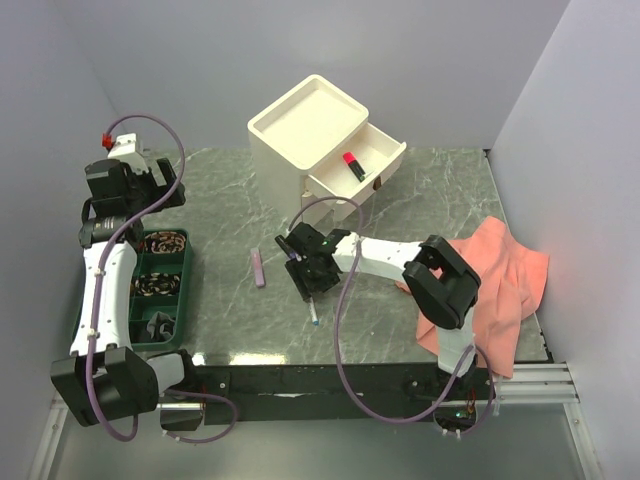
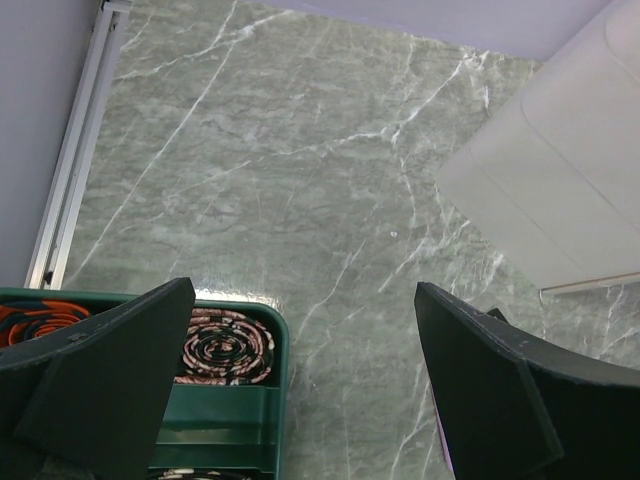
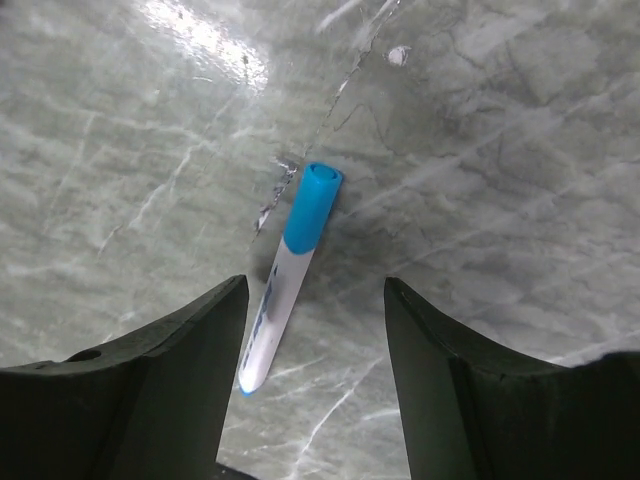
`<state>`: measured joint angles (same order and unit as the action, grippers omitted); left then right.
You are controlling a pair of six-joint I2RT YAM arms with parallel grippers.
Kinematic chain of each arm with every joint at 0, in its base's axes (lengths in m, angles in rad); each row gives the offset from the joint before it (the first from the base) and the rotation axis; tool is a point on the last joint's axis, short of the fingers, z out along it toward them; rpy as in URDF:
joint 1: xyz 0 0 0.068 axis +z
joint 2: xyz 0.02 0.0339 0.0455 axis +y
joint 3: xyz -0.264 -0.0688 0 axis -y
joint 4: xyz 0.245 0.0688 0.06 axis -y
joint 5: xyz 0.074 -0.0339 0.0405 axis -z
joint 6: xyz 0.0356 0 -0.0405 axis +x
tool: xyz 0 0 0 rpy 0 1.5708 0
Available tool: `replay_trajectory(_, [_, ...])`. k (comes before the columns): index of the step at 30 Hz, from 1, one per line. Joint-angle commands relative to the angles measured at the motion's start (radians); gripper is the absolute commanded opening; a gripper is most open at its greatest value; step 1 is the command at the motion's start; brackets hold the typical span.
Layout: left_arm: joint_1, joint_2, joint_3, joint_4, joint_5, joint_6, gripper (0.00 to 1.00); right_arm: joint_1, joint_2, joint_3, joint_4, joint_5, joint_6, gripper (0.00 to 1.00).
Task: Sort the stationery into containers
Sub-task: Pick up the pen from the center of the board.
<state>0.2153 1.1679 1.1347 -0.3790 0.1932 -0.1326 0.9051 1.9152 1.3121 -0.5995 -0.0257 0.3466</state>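
A blue-capped white pen [image 3: 283,275] lies on the marble table, between the fingers of my right gripper [image 3: 315,300] and close to its left finger; the jaws stand open around it without touching it. From above, the pen [image 1: 314,317] pokes out just below the right gripper [image 1: 309,282]. A lilac highlighter [image 1: 259,268] lies to its left. The cream drawer box [image 1: 300,125] stands at the back, and its top drawer [image 1: 385,150] is pulled out with a red-and-black marker [image 1: 352,165] inside. My left gripper [image 2: 305,290] hangs open and empty at the far left [image 1: 135,185].
A green compartment tray [image 1: 186,290] with rolled patterned items sits at the left edge, below the left gripper; its corner [image 2: 270,400] shows in the left wrist view. A salmon-pink cloth [image 1: 505,280] drapes over the table's right front corner.
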Motion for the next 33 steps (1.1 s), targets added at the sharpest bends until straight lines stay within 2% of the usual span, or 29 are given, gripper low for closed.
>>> replay_trajectory(1, [-0.004, -0.011, -0.001, 0.031, -0.012, 0.002, 0.99, 0.008, 0.03, 0.024, 0.01, 0.044, -0.014, 0.63])
replay_trajectory(4, [-0.004, -0.007, 0.0, 0.032, -0.015, 0.004, 0.99, 0.015, 0.044, -0.005, 0.013, 0.046, -0.014, 0.59])
replay_trajectory(7, [-0.004, -0.004, 0.002, 0.031, -0.021, 0.004, 0.99, 0.025, 0.051, -0.034, 0.026, 0.032, -0.024, 0.5])
replay_trajectory(8, [-0.004, -0.004, 0.003, 0.031, -0.024, 0.002, 0.99, 0.037, 0.054, -0.039, 0.027, 0.029, -0.027, 0.4])
replay_trajectory(13, [-0.004, 0.009, 0.017, 0.02, -0.026, 0.004, 1.0, 0.066, 0.067, 0.007, 0.035, -0.005, -0.055, 0.03])
replay_trajectory(14, [-0.004, 0.009, 0.023, 0.015, -0.026, 0.007, 1.0, 0.066, 0.064, 0.027, 0.033, -0.008, -0.067, 0.0])
replay_trajectory(17, [-0.002, 0.022, 0.049, -0.006, -0.029, 0.025, 0.99, 0.054, 0.021, 0.136, 0.02, -0.009, -0.124, 0.0])
replay_trajectory(21, [-0.002, 0.039, 0.077, -0.011, -0.018, 0.036, 0.99, 0.031, -0.092, 0.248, 0.049, -0.066, -0.293, 0.0])
replay_trajectory(23, [-0.002, 0.045, 0.083, -0.009, 0.009, 0.031, 0.99, 0.012, -0.14, 0.256, 0.078, -0.138, -0.317, 0.0])
replay_trajectory(27, [-0.002, 0.064, 0.099, 0.006, 0.04, 0.027, 0.99, 0.008, -0.304, 0.236, 0.194, -0.125, -0.337, 0.0])
replay_trajectory(31, [-0.002, 0.087, 0.108, 0.014, 0.041, 0.027, 0.99, -0.024, -0.378, 0.301, 0.214, -0.085, -0.393, 0.0])
replay_trajectory(33, [-0.001, 0.095, 0.12, 0.018, 0.048, 0.024, 0.99, -0.087, -0.384, 0.338, 0.214, -0.072, -0.351, 0.0])
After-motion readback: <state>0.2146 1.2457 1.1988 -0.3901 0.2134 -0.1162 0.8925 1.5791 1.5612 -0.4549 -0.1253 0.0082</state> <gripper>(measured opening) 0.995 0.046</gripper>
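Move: The white, blue-capped pen lies almost under the right gripper, its middle about 1 cm back and 2 cm below the hand point, the cap end pointing forward. The black-purple marker sits some 12 cm ahead and 5 cm to the left, the pink marker about 8 cm ahead and 12 cm to the left, both also 2 cm below. From the left gripper the pen lies about 15 cm back, 32 cm to the right and 27 cm below. Settle the right gripper about 1 cm further down and close its part-open fingers until they pinch the pen's barrel just behind the blue cap. Then raise it quickly, some 26 cm, drifting only slightly forward and left, while the wrist tips the fingers up from near-vertical by roughly 45 degrees and turns a little counter-clockwise. ##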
